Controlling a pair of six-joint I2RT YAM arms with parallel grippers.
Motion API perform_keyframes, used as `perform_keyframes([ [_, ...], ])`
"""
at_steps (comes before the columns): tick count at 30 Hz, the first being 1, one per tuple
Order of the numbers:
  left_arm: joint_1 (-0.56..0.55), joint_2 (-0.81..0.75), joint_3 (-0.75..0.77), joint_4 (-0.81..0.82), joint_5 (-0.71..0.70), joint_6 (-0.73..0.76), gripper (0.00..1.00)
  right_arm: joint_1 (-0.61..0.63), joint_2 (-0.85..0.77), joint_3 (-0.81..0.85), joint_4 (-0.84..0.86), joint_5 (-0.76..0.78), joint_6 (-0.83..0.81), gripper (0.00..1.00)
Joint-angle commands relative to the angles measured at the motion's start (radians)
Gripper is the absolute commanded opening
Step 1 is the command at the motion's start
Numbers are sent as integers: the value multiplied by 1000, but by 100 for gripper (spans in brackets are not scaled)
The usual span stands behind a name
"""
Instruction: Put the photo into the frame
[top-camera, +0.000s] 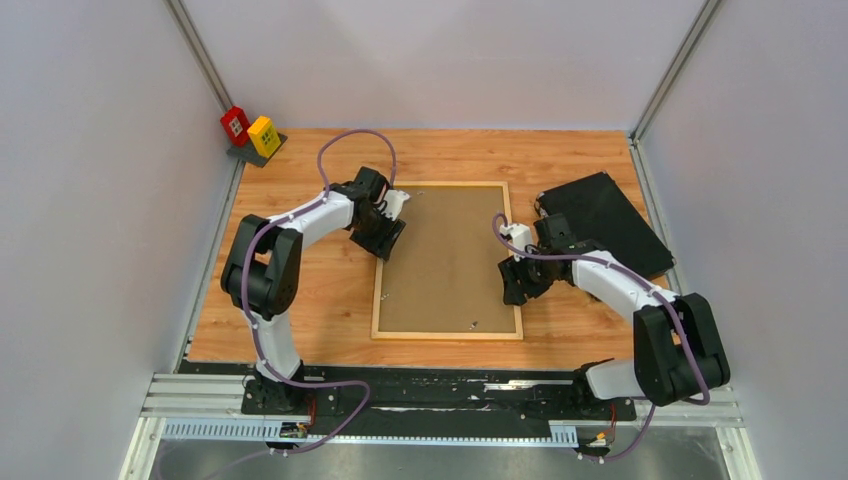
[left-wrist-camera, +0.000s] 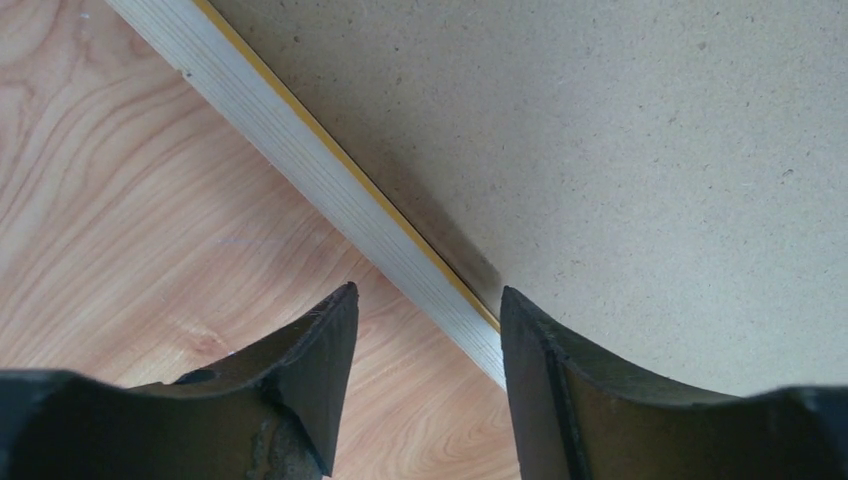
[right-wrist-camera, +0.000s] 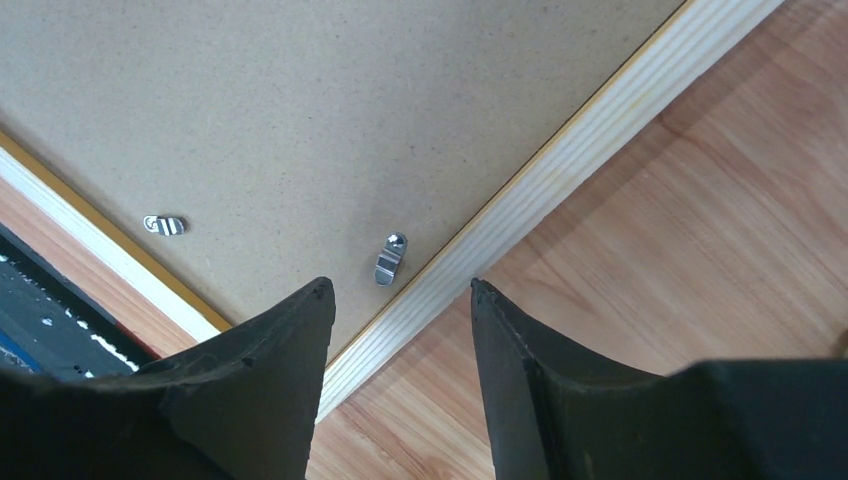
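The frame (top-camera: 378, 292) lies face down in the middle of the table, its light wood rails around a brown hardboard backing panel (top-camera: 445, 260). The photo is hidden. My left gripper (top-camera: 386, 240) is low over the frame's left rail (left-wrist-camera: 300, 160). It is open (left-wrist-camera: 428, 290), with one finger over the table, the other over the panel, and a gap beside the rail. My right gripper (top-camera: 513, 286) stands open astride the right rail (right-wrist-camera: 560, 160), its fingers (right-wrist-camera: 400, 283) clear of the wood on both sides.
A black case (top-camera: 605, 225) lies at the back right, close behind my right arm. Red (top-camera: 235, 123) and yellow (top-camera: 264, 135) blocks stand at the back left corner. Two small metal clips (right-wrist-camera: 389, 258) (right-wrist-camera: 164, 225) sit on the panel near the right rail.
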Motion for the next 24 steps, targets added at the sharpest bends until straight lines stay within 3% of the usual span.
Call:
perform_keyframes([
  [1,6,11,32,23,19,-25,60,2,6,9,24,33,-9,55],
  [13,15,79,68,-7,24,-70,38,6,29,5,27,51,5,55],
  [18,14,91,71,-10,28,-83,23,17,49,5,28,64,13,55],
  [24,15,101,70,-9,20,-93,16,21,71,15,38,74,22,54],
])
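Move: The left rail of the frame runs between the left hand's open fingers, its gripping spot about 1 cm below. Another metal tab lies some 9 cm back and 1 cm right of that hand, and the backing board's middle 12 cm right, level with it. The right hand hovers over the metal tab near the frame's near right corner, roughly 2 cm below and 1 cm left; the right rail is 1 cm right, the near-rail tab about 5 cm back and 7 cm left. Easing barely 1 cm down, right and forward while turning some 5 degrees counter-clockwise, the left hand closes its fingers from both sides and pinches the frame's left rail, the squeeze growing. The right hand sinks about 1.5 cm beside the corner tab, drifting slightly right, its opening unchanged, bringing its inner fingertip down close to the tab. ##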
